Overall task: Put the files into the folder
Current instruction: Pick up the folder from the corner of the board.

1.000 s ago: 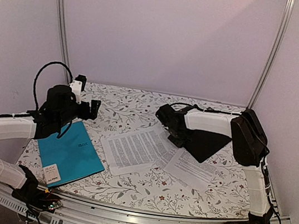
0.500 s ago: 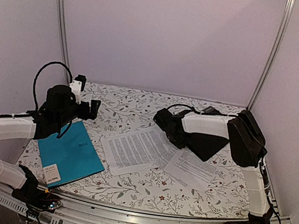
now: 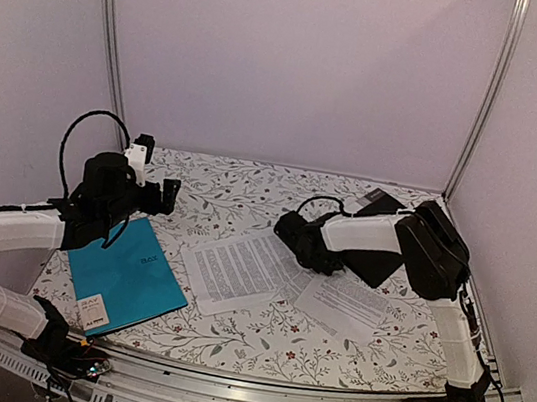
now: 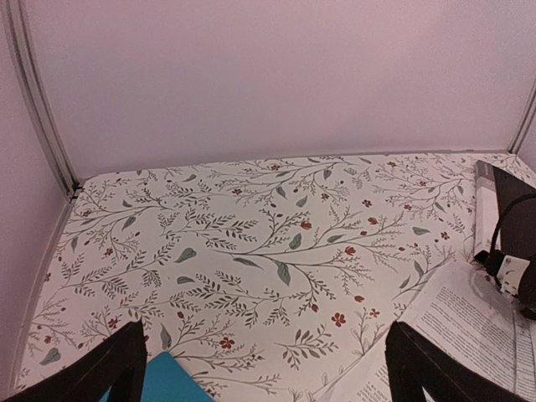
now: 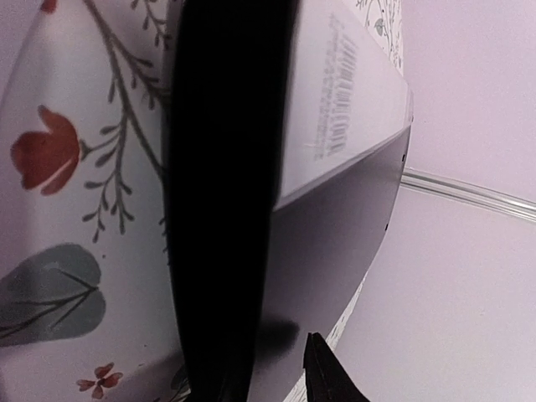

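The files [image 3: 238,269] are white printed sheets fanned out mid-table; one sheet [image 3: 349,304] lies nearer the right arm, and a corner shows in the left wrist view [image 4: 469,327]. The black folder [image 3: 380,263] sits tilted at the right under the right arm, its pale spine label [image 5: 335,100] close to the camera. My right gripper [image 3: 295,237] straddles the folder's edge [image 5: 343,234], one finger [image 5: 226,209] on each side, jaws narrow; whether they pinch it does not show. My left gripper [image 3: 170,196] hovers wide open [image 4: 264,335] over bare cloth at the left.
A teal-blue folder [image 3: 126,276] lies at the front left beneath the left arm, its corner showing [image 4: 172,381] in the left wrist view. Floral cloth [image 3: 239,192] covers the table. Pale walls and metal posts [image 3: 110,46] close in the back and sides.
The right gripper's jaws have narrowed around the folder's edge. The right arm's elbow has dropped and the folder has shifted toward the back right. The left arm has not moved.
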### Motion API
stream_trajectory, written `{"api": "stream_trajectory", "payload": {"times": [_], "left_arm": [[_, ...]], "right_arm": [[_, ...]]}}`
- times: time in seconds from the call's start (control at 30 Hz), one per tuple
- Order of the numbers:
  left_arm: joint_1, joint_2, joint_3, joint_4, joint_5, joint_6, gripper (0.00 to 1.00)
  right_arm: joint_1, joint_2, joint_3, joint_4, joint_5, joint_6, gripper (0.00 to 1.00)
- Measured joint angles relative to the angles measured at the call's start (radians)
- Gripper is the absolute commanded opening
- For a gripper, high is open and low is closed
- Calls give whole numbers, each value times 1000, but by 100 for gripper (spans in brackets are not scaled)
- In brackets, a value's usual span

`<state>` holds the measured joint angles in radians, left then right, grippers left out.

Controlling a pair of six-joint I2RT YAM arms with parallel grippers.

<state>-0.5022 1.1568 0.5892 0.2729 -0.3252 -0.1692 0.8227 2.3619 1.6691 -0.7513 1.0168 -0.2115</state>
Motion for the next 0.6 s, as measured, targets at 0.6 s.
{"api": "stream_trajectory", "payload": {"times": [0.6], "left_arm": [[-1, 49, 66, -71, 110, 29, 100]], "right_arm": [[18, -169, -222, 176, 53, -287, 0]]}}
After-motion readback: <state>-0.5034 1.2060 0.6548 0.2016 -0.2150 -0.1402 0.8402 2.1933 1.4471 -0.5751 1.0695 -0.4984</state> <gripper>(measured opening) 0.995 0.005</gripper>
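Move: The right fingers, part-open, already straddle the near-left corner of the black folder, whose middle lies about 13 cm ahead and 11 cm to the right, roughly 1 cm lower. The left sheets are some 15 cm to this hand's left and 4 cm back; the right sheet is about 11 cm back and 5 cm to its right. From the left hand the folder's middle is roughly 19 cm ahead, 38 cm right and 19 cm below. Easing about 1 cm rightward first, the right hand shuts its fingers fully on the black folder's corner, pinching it, then draws up some 3 cm and back 1.5 cm, turning about 10 degrees counter-clockwise with its left side dipping. Late on, the left hand, open and empty, drifts about 2 cm right, turning slightly clockwise. ##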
